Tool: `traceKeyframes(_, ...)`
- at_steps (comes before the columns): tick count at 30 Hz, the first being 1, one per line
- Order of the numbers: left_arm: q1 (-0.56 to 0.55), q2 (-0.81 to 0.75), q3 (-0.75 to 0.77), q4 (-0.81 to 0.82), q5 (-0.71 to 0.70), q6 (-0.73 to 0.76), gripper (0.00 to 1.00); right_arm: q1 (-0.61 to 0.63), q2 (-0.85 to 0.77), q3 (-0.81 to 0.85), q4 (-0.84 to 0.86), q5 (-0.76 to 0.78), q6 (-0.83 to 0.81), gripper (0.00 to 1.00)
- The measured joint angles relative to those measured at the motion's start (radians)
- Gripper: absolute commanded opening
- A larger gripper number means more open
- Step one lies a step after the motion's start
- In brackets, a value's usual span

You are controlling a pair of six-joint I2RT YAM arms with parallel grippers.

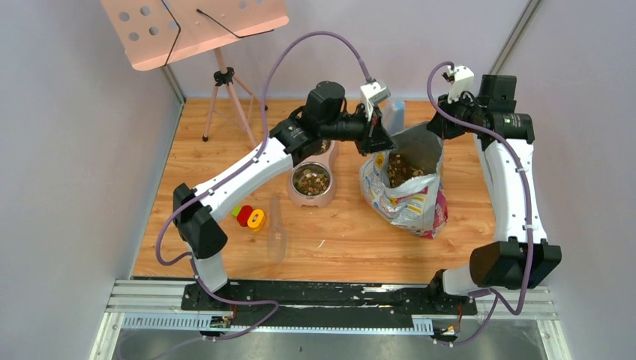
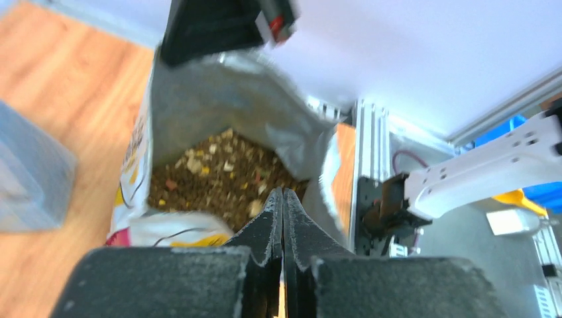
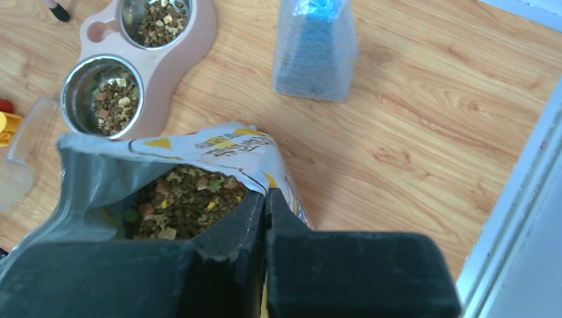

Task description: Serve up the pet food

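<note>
The pet food lies as a brown grainy heap inside an open printed bag standing right of centre. More of it fills a steel bowl of the pink double feeder. My left gripper is shut on the bag's left rim. In the left wrist view its jaws meet over the rim, with the pet food just beyond. My right gripper is shut on the back right rim. Its tips pinch the printed edge beside the food.
A red-and-yellow toy and a clear scoop lie left of the feeder. A clear container with blue contents stands behind the bag. A pink music stand is at the back left. Walls close in both sides.
</note>
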Motion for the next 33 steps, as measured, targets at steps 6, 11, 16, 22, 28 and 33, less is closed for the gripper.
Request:
traceKeyframes(6,-0.006,-0.076,0.055,0.086,-0.066,-0.031,0.00,-0.008,0.055,0.044,0.000,-0.080,0.034,0.13)
traceKeyframes(11,-0.006,-0.081,0.065,0.089,-0.111,0.000,0.52,-0.009,-0.010,0.049,0.050,-0.118,0.057,0.27)
traceKeyframes(16,-0.002,-0.017,0.135,-0.011,-0.080,0.177,0.64,-0.013,-0.124,0.047,0.076,-0.125,0.066,0.26)
traceKeyframes(22,0.000,0.049,0.187,-0.200,-0.016,0.540,0.72,-0.013,-0.170,0.042,0.079,-0.134,0.091,0.26)
traceKeyframes(28,-0.001,0.056,0.187,-0.377,-0.014,0.813,0.70,-0.014,-0.184,0.042,0.040,-0.136,0.095,0.32)
traceKeyframes(33,-0.001,0.056,0.182,-0.358,-0.051,0.843,0.70,-0.014,-0.264,0.041,-0.055,-0.164,0.072,0.47)
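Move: Left hand: shut at the bag's left rim, the pet food bag's middle about 7 cm to its right, roughly level forward, some 20 cm below. The bowl stand lies some 14 cm ahead and 20 cm left of this hand, about 31 cm down. Right hand: shut on the far right rim, the bag's middle about 9 cm back, 4 cm left and 17 cm below; the blue pack stands roughly 14 cm ahead, 7 cm left and 24 cm lower than this hand. Letting go of the bag's rim with both hands: the left rises about 9 cm still shut, then opens wide and sinks some 11 cm beside the left rim, rolling roughly 40 degrees about its fingers. The right opens partway, climbs off the far right rim, and draws back towards its base. ##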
